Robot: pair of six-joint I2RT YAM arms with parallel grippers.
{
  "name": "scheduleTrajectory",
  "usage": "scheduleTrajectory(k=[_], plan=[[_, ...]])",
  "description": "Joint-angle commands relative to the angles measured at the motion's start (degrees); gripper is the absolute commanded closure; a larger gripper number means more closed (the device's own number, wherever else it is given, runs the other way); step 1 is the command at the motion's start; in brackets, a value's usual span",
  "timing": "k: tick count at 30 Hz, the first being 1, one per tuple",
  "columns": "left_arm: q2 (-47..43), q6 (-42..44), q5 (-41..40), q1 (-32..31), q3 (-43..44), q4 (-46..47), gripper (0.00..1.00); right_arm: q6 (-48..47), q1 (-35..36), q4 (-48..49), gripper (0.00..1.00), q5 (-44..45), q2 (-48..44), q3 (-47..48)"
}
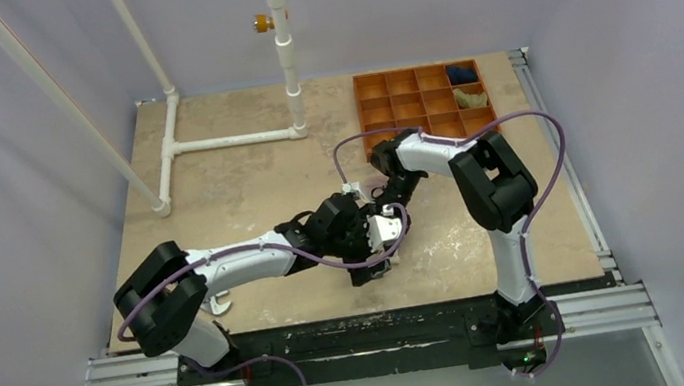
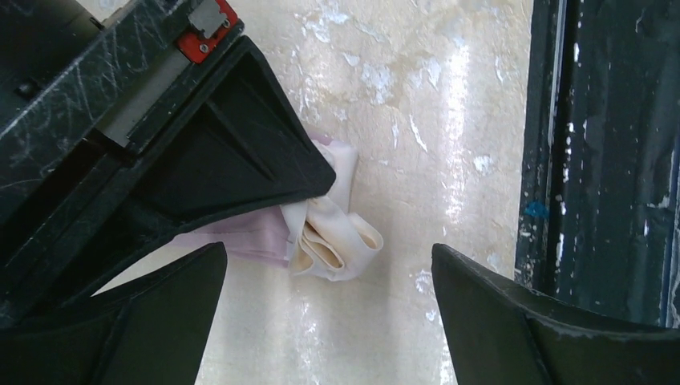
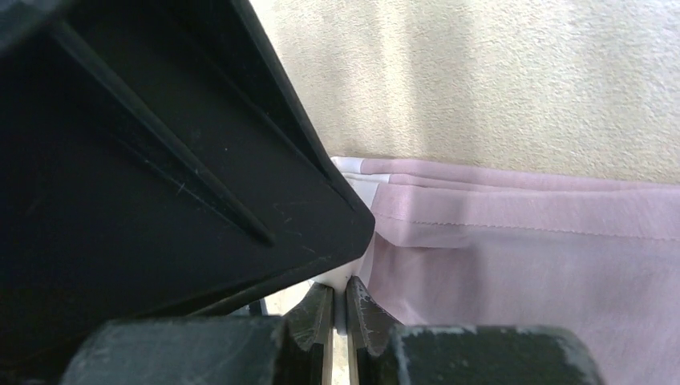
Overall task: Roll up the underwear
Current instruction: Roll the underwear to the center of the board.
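The underwear [image 2: 252, 238] lies on the table, pale pink with cream-white folds [image 2: 341, 245] bunched at one end. My right gripper [image 3: 338, 311] is shut on its white edge, and the pink cloth [image 3: 529, 265] spreads flat to the right of it. My left gripper [image 2: 329, 253] hovers open just above the bunched end, one finger [image 2: 168, 313] on each side, touching nothing. The right gripper's black body [image 2: 160, 152] covers part of the cloth. In the top view both grippers [image 1: 373, 224] meet mid-table and hide the garment.
An orange compartment tray [image 1: 376, 107] stands at the back right with a dark blue bundle [image 1: 463, 73] and an olive-tan bundle [image 1: 472, 97] in it. A white pipe frame [image 1: 230, 141] lies at the back left. The table's dark front rail [image 2: 597, 160] is close by.
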Motion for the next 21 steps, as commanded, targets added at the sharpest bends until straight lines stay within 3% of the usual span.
scheduleTrajectory(k=[1,3,4,6,13,18,21], plan=[[1.87,-2.85,1.47,-0.92,0.67,8.92,0.04,-0.46,-0.36,-1.11,1.00,-2.49,-0.12,1.81],[3.18,-3.32,1.83,-0.92,1.39,8.55,0.11,-0.30,-0.52,-1.08,1.00,-2.41,-0.20,1.79],[-2.02,-3.39,2.14,-0.92,1.66,8.29,0.14,-0.29,-0.52,-1.22,1.00,-2.40,-0.21,1.80],[4.40,-3.56,2.35,-0.97,1.84,7.82,0.19,-0.27,-0.50,-1.36,1.00,-2.44,-0.32,1.73],[5.75,-5.38,-0.13,-0.93,1.37,9.60,0.31,-0.56,-0.60,-1.64,1.00,-3.10,-0.80,1.29],[5.98,-5.38,-0.11,-0.83,0.83,10.50,0.49,-0.30,-0.53,-1.09,1.00,-3.10,-1.13,0.45],[6.72,-5.53,0.79,-0.83,1.54,9.08,0.67,-0.29,-0.53,-0.89,1.00,-3.34,-1.43,-0.01]])
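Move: The white end of the rolled underwear pokes out about 2 cm to the left hand's right, level fore and aft and some 2 cm below it. The shut right gripper is about 2 cm beyond that end, roughly 4 cm to the left hand's right. The folded pink body has its middle roughly 6 cm ahead, 2 cm right and 3 cm below. From the right hand, the white end lies about 2 cm left and 1 cm back. Bring the wide-open left gripper about 2 cm to its right and 2 cm down, fingers astride the underwear's white end, then settle there and keep closing to somewhat under half open so the tips come in on both sides of the cloth. Keep the right gripper shut on the white band and still. ##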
